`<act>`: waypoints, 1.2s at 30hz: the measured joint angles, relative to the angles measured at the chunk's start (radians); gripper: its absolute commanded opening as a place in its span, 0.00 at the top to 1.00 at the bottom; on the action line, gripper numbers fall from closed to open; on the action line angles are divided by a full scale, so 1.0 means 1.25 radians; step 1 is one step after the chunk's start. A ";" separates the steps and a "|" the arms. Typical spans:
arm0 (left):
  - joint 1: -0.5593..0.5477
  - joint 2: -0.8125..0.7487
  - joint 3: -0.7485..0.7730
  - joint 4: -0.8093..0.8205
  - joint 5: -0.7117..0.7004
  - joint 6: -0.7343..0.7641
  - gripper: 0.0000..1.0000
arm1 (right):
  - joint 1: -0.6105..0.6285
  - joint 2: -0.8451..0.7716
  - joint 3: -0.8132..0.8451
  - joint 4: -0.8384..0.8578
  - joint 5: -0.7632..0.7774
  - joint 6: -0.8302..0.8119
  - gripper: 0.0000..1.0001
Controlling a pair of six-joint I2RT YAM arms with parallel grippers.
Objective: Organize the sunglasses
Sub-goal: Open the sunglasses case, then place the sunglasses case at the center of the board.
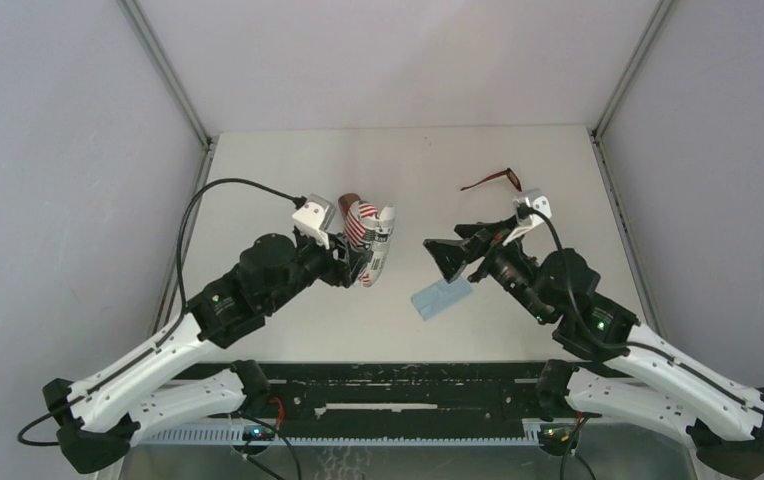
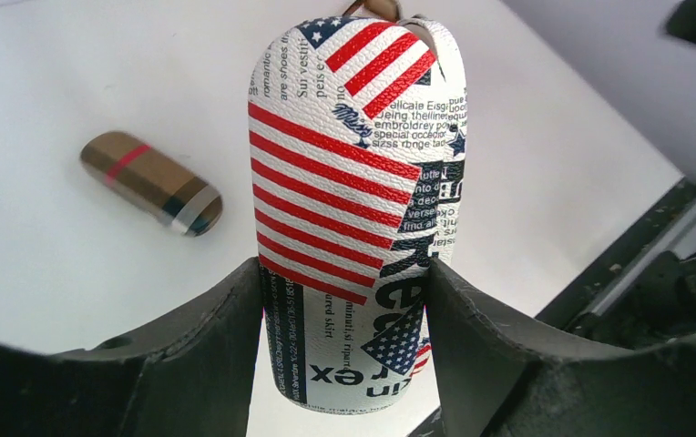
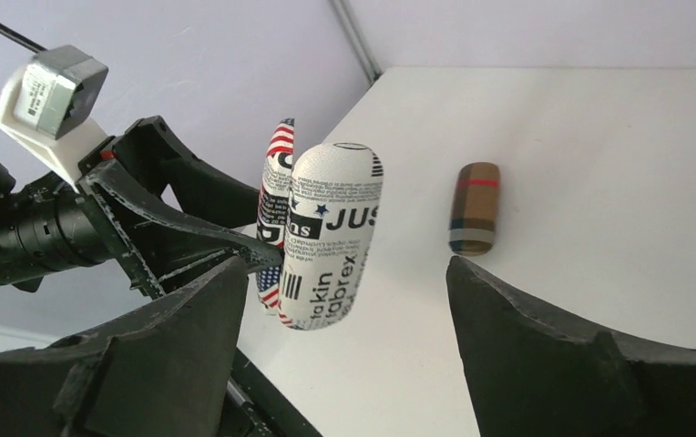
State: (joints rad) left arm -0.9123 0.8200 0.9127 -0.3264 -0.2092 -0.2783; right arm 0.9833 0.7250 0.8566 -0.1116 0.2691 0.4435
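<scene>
My left gripper (image 1: 358, 262) is shut on the oval flag-print case (image 1: 371, 243) and holds it above the table. The case fills the left wrist view (image 2: 349, 173) between the fingers (image 2: 208, 337). In the right wrist view (image 3: 331, 232) its two shell halves stand a little apart. One pair of sunglasses (image 1: 495, 181), with a thin reddish-brown arm and dark lens, lies at the back right of the table. The other pair is not in view. My right gripper (image 1: 445, 258) is open and empty, facing the case from the right, with its jaws wide apart in the right wrist view (image 3: 344, 282).
A brown striped case (image 1: 350, 200) lies on the table behind the flag-print case and also shows in the left wrist view (image 2: 150, 183) and the right wrist view (image 3: 475, 208). A light blue cloth (image 1: 441, 297) lies below my right gripper. The black base rail (image 1: 388, 385) runs along the near edge.
</scene>
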 measured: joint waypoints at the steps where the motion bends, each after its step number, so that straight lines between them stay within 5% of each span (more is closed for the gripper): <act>1: 0.000 0.002 0.000 -0.009 -0.008 0.003 1.00 | 0.000 -0.017 -0.006 -0.007 0.011 -0.003 0.21; 22: -0.049 0.525 0.057 -0.290 -0.423 -0.004 0.99 | -0.001 -0.155 -0.126 -0.229 0.185 0.031 0.21; 34: -0.082 0.697 0.107 -0.316 -0.525 -0.063 0.52 | -0.006 -0.167 -0.126 -0.275 0.201 0.047 0.22; 36: -0.089 0.711 0.112 -0.316 -0.531 -0.063 0.30 | -0.007 -0.168 -0.126 -0.283 0.201 0.050 0.22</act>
State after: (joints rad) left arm -1.0233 1.7084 1.0531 -0.7216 -0.8734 -0.3573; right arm 0.9749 0.5152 0.6991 -0.4648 0.5198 0.5060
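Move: The flag-striped sunglasses case, already open, is held in the left hand; the bare table it is going down to lies some 5 cm ahead, 5 cm left and 28 cm below. The brown case lies about 22 cm straight ahead of the left hand and 27 cm below, the blue cloth roughly 21 cm to its right, 2 cm ahead and 29 cm below. From the empty right hand, the striped case is about 11 cm left, 4 cm ahead and 5 cm lower. The striped case, still pinched by its striped half, is carried down some 22 cm towards the bare table short of the brown case, drifting a little forward and left; on the way the left hand rolls its left side up over 60 degrees, bringing its fingers to point down, and slows near the bottom. The right hand, already free and staying open, backs off to its right, then also sinks about 10 cm. ##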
